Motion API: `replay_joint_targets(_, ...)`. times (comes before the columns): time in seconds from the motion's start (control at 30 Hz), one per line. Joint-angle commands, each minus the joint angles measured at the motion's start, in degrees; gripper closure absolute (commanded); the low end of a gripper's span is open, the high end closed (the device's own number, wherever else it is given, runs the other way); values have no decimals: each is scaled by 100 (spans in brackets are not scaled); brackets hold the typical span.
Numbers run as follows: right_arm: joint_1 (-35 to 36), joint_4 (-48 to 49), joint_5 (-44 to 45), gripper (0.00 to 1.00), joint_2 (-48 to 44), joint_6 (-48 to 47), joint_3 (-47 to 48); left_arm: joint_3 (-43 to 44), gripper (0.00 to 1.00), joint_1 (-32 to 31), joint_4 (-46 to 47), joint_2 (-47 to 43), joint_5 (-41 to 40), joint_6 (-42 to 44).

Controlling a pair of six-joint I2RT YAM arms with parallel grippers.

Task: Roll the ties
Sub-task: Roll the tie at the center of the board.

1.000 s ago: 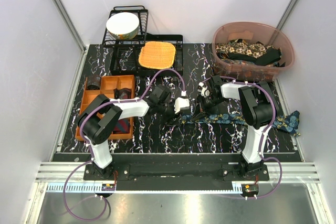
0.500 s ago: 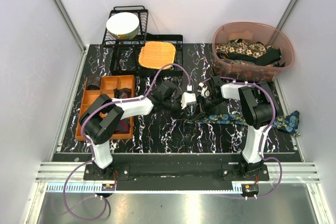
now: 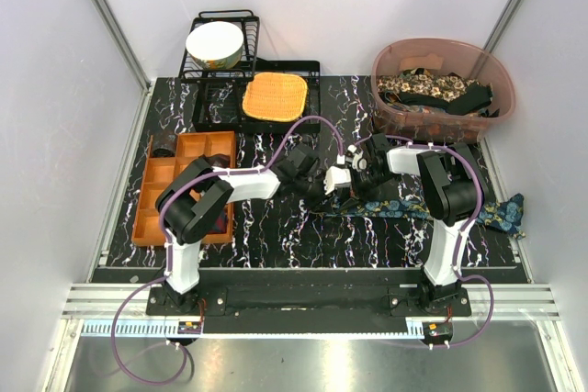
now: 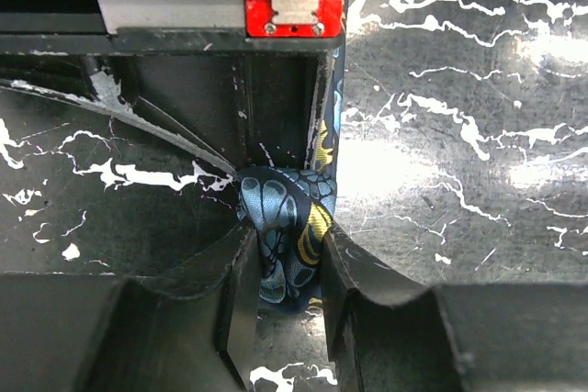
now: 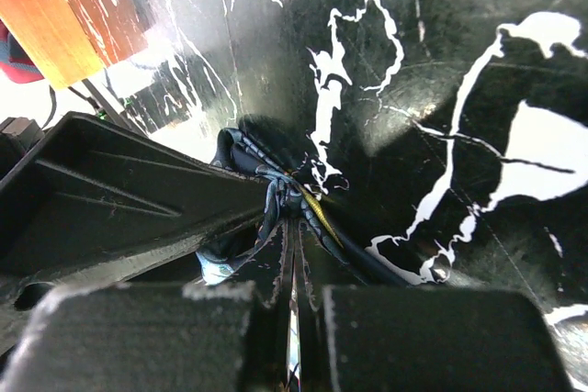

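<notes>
A dark blue tie (image 3: 404, 207) with teal and yellow print lies stretched to the right across the black marbled table, its wide end near the right edge. Its bunched left end (image 4: 285, 218) sits between the fingers of my left gripper (image 4: 287, 254), which is shut on it. My right gripper (image 5: 294, 227) meets it from the other side, jaws pressed together with the tie's fabric (image 5: 276, 195) pinched at their tips. From above, the left gripper (image 3: 342, 183) and right gripper (image 3: 360, 181) stand tip to tip mid-table.
An orange compartment tray (image 3: 156, 192) holding dark rolls sits at the left. A black rack with a white bowl (image 3: 214, 43) and an orange woven mat (image 3: 274, 95) stands at the back. A pink tub (image 3: 390, 107) with more ties (image 3: 432, 89) is back right.
My left arm has swung right, up to the right gripper, and its jaws have narrowed onto the tie's bunched end. The right arm has held still.
</notes>
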Motion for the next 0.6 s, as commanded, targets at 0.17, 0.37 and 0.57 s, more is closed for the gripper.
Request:
replay_joint_targets(0.17,-69,-305,-261,84,-549,-180,94,156,71,-33,-968,190,-498,508)
replay_joint_targets(0.37,-359,-1297,-367,61,-884,-839,288,138,71,-33,-1057,181,-498,561)
replay_joint_targets(0.57,-359,-739,-656,50,-665,-332,253,191,71,-60,-1039,207,-524,587)
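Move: The rolled tie is squeezed between the left fingers, right at that hand's point. From the right hand the roll is about 3 cm to the left, level in depth and height. The flat strip runs off right to a bunched tail end, roughly 41 cm right of the right hand and straight across. The pink bin stands some 32 cm ahead and 25 cm right of the right hand; the orange divided box lies about 34 cm left and 6 cm ahead of the left hand. Upward, mostly, and a little to its right: after barely stirring, the right hand opens its shut fingers about halfway, lets go of the tie beside the roll and lifts off some 4 cm, drawing 2 cm away. The left hand stays low by the table with its grip on the roll, shifting barely half a centimetre while tilting a few degrees. ##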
